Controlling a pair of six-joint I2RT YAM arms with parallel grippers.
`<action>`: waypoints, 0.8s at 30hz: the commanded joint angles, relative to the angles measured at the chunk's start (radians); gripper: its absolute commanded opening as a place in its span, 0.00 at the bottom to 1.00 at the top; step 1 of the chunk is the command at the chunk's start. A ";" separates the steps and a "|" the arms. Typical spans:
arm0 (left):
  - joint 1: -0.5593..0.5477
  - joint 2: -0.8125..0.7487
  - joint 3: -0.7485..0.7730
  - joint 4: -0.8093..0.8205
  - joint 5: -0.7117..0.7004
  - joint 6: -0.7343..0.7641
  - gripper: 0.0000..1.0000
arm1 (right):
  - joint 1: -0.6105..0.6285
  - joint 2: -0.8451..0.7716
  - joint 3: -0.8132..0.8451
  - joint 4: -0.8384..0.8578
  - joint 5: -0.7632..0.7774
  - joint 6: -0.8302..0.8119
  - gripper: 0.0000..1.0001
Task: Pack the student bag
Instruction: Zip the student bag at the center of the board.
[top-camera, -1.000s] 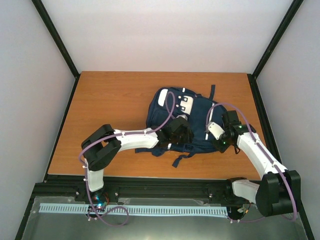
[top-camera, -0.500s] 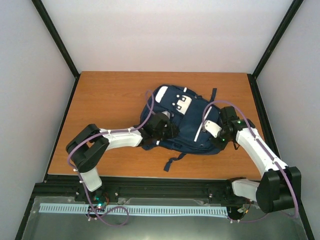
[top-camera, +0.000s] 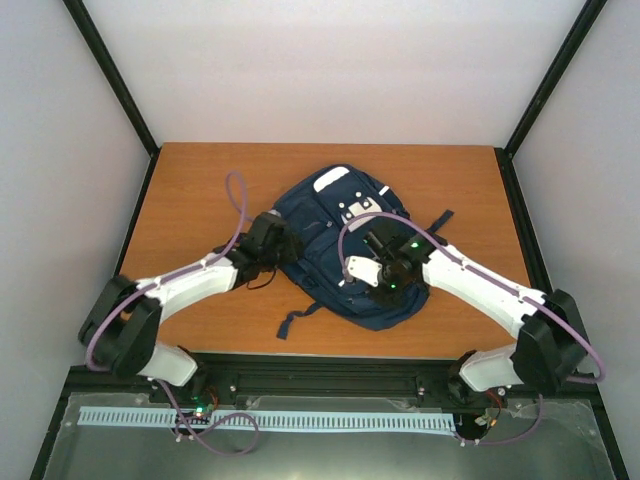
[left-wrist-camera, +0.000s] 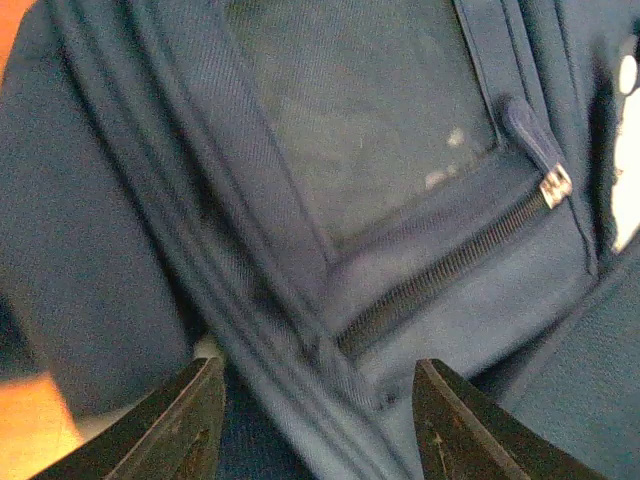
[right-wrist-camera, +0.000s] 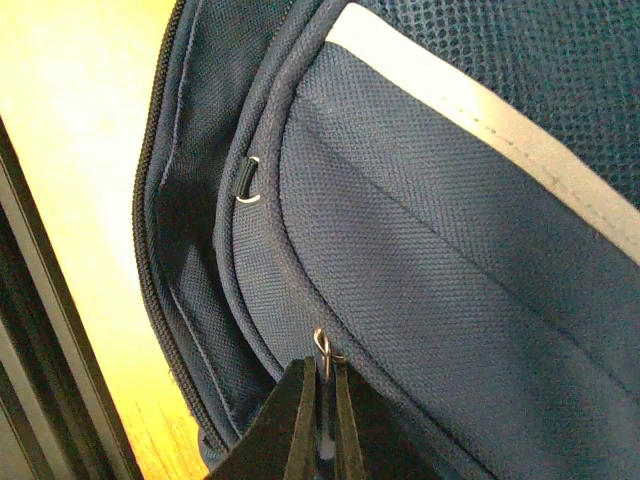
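Observation:
The student bag, navy with white patches, lies flat on the wooden table near its middle. My left gripper is at the bag's left edge. In the left wrist view its fingers stand wide apart, open, with a ridge of bag fabric and a pocket zipper just beyond the tips. My right gripper rests on the bag's front half. It is shut on a small metal zipper pull at a pocket seam.
A loose dark strap trails toward the table's front edge and another sticks out to the right. A black frame rail runs along the near edge. White walls enclose the table on three sides.
The bag has slid and turned to the left. Both arms swung left with it. The left gripper went from the bag's middle to its left edge.

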 joint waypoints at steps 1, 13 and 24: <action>-0.008 -0.144 -0.066 -0.100 0.068 -0.125 0.55 | 0.045 0.071 0.079 -0.011 -0.023 0.064 0.03; -0.205 -0.126 -0.116 0.074 0.223 -0.400 0.57 | 0.058 0.098 0.111 0.000 -0.075 0.076 0.03; -0.265 0.004 -0.075 0.234 0.279 -0.484 0.50 | 0.058 0.087 0.087 0.012 -0.086 0.078 0.03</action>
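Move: The stretch of bag rim the left hand goes for lies about 10 cm back and 9 cm right of it, 2 cm lower. The zip pull, in the right fingers, is 13 cm back and 20 cm right of the left hand; the white patch is 10 cm ahead and 17 cm right, the loose strap end 21 cm back and 4 cm left. From the right hand, that rim is 11 cm left and 2 cm ahead. The half-open left hand sweeps back and right, roughly 10 cm each, to the rim; the right keeps the pull. ##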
